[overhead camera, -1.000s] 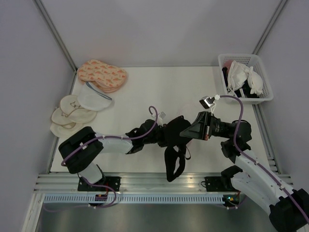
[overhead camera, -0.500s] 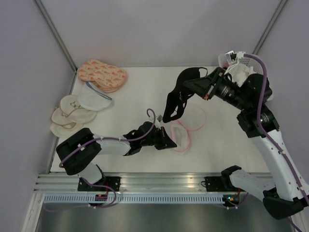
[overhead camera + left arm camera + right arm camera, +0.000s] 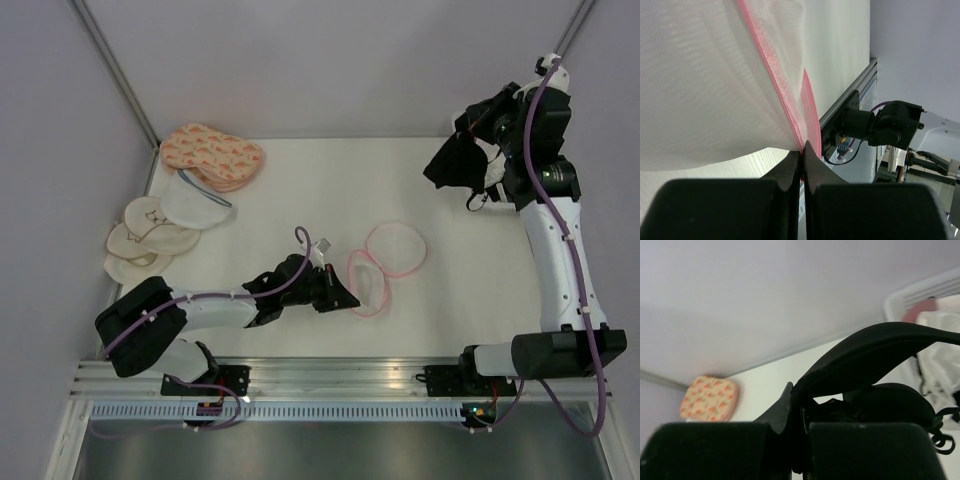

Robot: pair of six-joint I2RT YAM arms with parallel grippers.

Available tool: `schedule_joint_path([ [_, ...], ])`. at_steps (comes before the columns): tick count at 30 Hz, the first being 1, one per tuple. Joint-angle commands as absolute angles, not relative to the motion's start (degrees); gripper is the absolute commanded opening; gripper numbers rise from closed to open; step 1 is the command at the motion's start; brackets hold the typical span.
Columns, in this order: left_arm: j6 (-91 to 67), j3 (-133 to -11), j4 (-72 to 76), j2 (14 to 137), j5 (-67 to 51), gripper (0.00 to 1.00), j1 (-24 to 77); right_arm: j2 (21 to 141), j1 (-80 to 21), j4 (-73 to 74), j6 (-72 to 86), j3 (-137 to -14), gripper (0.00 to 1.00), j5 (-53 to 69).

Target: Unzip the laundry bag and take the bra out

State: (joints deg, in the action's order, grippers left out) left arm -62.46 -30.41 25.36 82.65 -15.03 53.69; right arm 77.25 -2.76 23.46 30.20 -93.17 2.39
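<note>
The white mesh laundry bag (image 3: 385,262) lies unzipped on the table, its two pink-rimmed halves spread apart. My left gripper (image 3: 350,300) is shut on the pink zip rim (image 3: 790,112) of the near half, white mesh (image 3: 705,75) filling the left wrist view. The black bra (image 3: 458,162) hangs high at the back right, above the edge of the white basket (image 3: 545,195), with my right gripper (image 3: 478,150) shut on it. In the right wrist view a dark cup (image 3: 875,352) arches over my closed jaws (image 3: 799,405).
Peach patterned pads (image 3: 212,155) and a white mesh pouch (image 3: 195,203) lie at the back left, cream round pads (image 3: 145,240) nearer on the left. The basket holds white padded bras (image 3: 940,335). Metal rails run along the front edge (image 3: 320,375).
My right arm has swung up and to the back right, carrying the bra from above the bag to over the basket. The bag now lies open; my left gripper stays clamped on its rim.
</note>
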Motion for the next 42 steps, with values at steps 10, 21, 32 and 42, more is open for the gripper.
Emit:
schedule_joint_path([
  [10,-59.77,-29.88,21.89,77.61,-13.45,0.02,53.44,94.01,12.47,18.10,26.90,-105.26,0.00,-6.50],
  [21,-59.68,-30.41,20.30,77.34,-11.95,0.02,53.44,117.39,15.56,22.94,26.72,-120.05,0.17,3.22],
  [32,-59.77,-30.15,21.27,77.43,-11.16,0.02,53.00,99.25,13.71,12.66,25.75,-100.12,0.98,9.58],
  [42,-58.98,-31.81,21.71,76.12,-10.81,0.02,51.51,78.43,2.40,32.24,21.27,-88.28,0.98,-2.54],
])
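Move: The bra is already clear of the bag and gripped in the right fingers. The white basket's middle is some 15 cm ahead of this hand, about 18 to its right and roughly 36 below. The opened laundry bag lies about 15 cm back, 16 to the right hand's left and 40 below. From the left hand, which grips the bag's edge, the basket is about 41 cm ahead and 42 to the right, a few centimetres lower. The right fingers let go of the bra over the basket, spreading wide only after the hand has swept about 19 cm right and 17 cm forward, yawing clockwise, then dipped to some 20 cm lower with the fingers tipping down. Open, the hand then pulls back about 15 cm and climbs nearly as high as before, levelling out. The left hand keeps its pinch on the bag, easing roughly 2 cm left. ##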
